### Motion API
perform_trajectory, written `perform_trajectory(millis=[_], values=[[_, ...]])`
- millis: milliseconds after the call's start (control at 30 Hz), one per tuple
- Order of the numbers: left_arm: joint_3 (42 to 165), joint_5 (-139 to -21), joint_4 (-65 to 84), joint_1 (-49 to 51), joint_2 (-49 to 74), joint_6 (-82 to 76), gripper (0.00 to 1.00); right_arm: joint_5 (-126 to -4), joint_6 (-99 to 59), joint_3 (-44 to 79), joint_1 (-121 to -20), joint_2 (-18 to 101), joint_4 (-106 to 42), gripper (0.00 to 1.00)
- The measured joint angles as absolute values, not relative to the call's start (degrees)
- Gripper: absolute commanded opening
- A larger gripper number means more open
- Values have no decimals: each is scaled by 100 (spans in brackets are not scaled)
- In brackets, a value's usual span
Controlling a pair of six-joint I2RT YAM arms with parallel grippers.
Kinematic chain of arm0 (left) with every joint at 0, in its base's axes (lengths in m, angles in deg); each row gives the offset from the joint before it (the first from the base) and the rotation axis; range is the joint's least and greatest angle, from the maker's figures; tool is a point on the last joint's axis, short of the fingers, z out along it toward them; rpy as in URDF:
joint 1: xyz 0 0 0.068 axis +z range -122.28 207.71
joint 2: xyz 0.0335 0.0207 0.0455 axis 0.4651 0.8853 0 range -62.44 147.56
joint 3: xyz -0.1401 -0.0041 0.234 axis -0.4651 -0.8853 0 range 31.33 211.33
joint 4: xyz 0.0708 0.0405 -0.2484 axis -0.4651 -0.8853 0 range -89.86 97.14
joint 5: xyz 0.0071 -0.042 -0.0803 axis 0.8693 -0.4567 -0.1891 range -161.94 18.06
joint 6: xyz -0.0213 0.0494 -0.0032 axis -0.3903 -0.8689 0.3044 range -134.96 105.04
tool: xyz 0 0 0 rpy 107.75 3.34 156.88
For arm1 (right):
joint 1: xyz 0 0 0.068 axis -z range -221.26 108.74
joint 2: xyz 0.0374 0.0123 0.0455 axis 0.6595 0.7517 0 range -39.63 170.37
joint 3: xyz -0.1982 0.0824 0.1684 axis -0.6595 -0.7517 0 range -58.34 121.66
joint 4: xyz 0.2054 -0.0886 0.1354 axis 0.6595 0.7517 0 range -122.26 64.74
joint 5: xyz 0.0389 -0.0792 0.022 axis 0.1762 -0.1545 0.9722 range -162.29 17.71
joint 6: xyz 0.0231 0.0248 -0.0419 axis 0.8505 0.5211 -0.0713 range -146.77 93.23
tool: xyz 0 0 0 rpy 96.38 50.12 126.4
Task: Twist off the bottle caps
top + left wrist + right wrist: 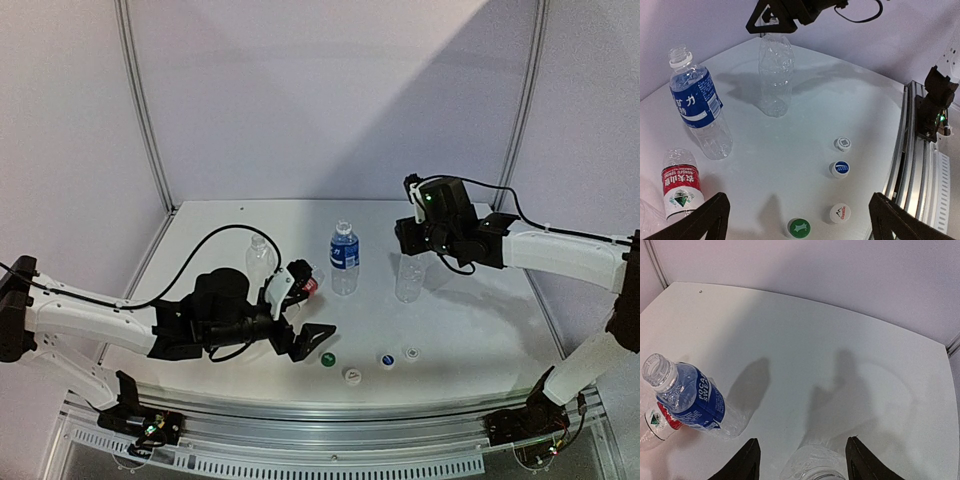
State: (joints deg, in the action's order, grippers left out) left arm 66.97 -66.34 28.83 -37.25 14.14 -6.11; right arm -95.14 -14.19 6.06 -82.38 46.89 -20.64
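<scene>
Three bottles stand uncapped on the white table (480, 320), and a red-label one lies on its side. The blue-label bottle (344, 258) (700, 112) (690, 397) is in the middle. Left of it are the red-label bottle (680, 185) (655, 422) and an unlabelled one (259, 255). My right gripper (413, 245) (805, 462) is open above another unlabelled bottle (410, 280) (774, 75) (815, 467), a finger on each side of its neck with gaps. The caps lie near the front edge: green (327, 360) (799, 228), white (352, 375) (840, 213), blue (386, 359) (840, 169), pale (411, 353) (842, 144). My left gripper (310, 305) (800, 217) is wide open and empty.
A slotted metal rail (330, 440) (920, 165) runs along the table's front edge, with both arm bases on it. White walls with metal posts (145, 110) close the back and sides. The left arm's black cable (200, 250) arcs over the table.
</scene>
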Motion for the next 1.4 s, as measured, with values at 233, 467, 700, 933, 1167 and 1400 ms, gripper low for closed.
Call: perform_trajectory(millis=[233, 467, 700, 933, 1167, 1400], values=[[6697, -6634, 2883, -3725, 1412, -614, 99, -9591, -1428, 609, -8238, 4512, -2012, 62], [6697, -6564, 2881, -3725, 1412, -633, 99, -9606, -1445, 611, -8238, 4320, -1948, 62], [6515, -6076, 2776, -3725, 903, -714, 99, -9643, -1395, 611, -8238, 3968, -1739, 75], [6279, -4874, 2590, -3725, -103, -581, 99, -9622, -1128, 421, -8240, 3126, -1446, 99], [6268, -3180, 1941, -3590, -898, -356, 99, -9438, -881, -384, -8240, 1885, -1516, 99], [6513, -2160, 1451, -3360, -1593, -408, 99, -9580, -755, -812, -8243, 1485, -1671, 99]])
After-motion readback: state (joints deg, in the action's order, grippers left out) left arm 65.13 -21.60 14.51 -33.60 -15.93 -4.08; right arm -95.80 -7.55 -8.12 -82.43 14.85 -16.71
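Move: The right hand has the neck of the uncapped right-hand clear bottle between its fingers, the bottle's middle straight below by some 10 cm; the blue-label bottle stands about 13 cm to its left and 2 cm farther out. From the left hand, the lying red-label bottle is about 13 cm ahead, 6 cm left and 14 cm below, the left clear bottle about 16 ahead, 12 left, 8 below. Up first, off the neck of the right-hand clear bottle, then back and to the right as well, the right hand draws clear by some 8 cm each way, its fingers spreading fully and its left side rolling up a little. The empty, open left hand, after a short pause, swings about 20 cm left while rising, with some forward travel, turning nearly 50 degrees counter-clockwise to point forward. ##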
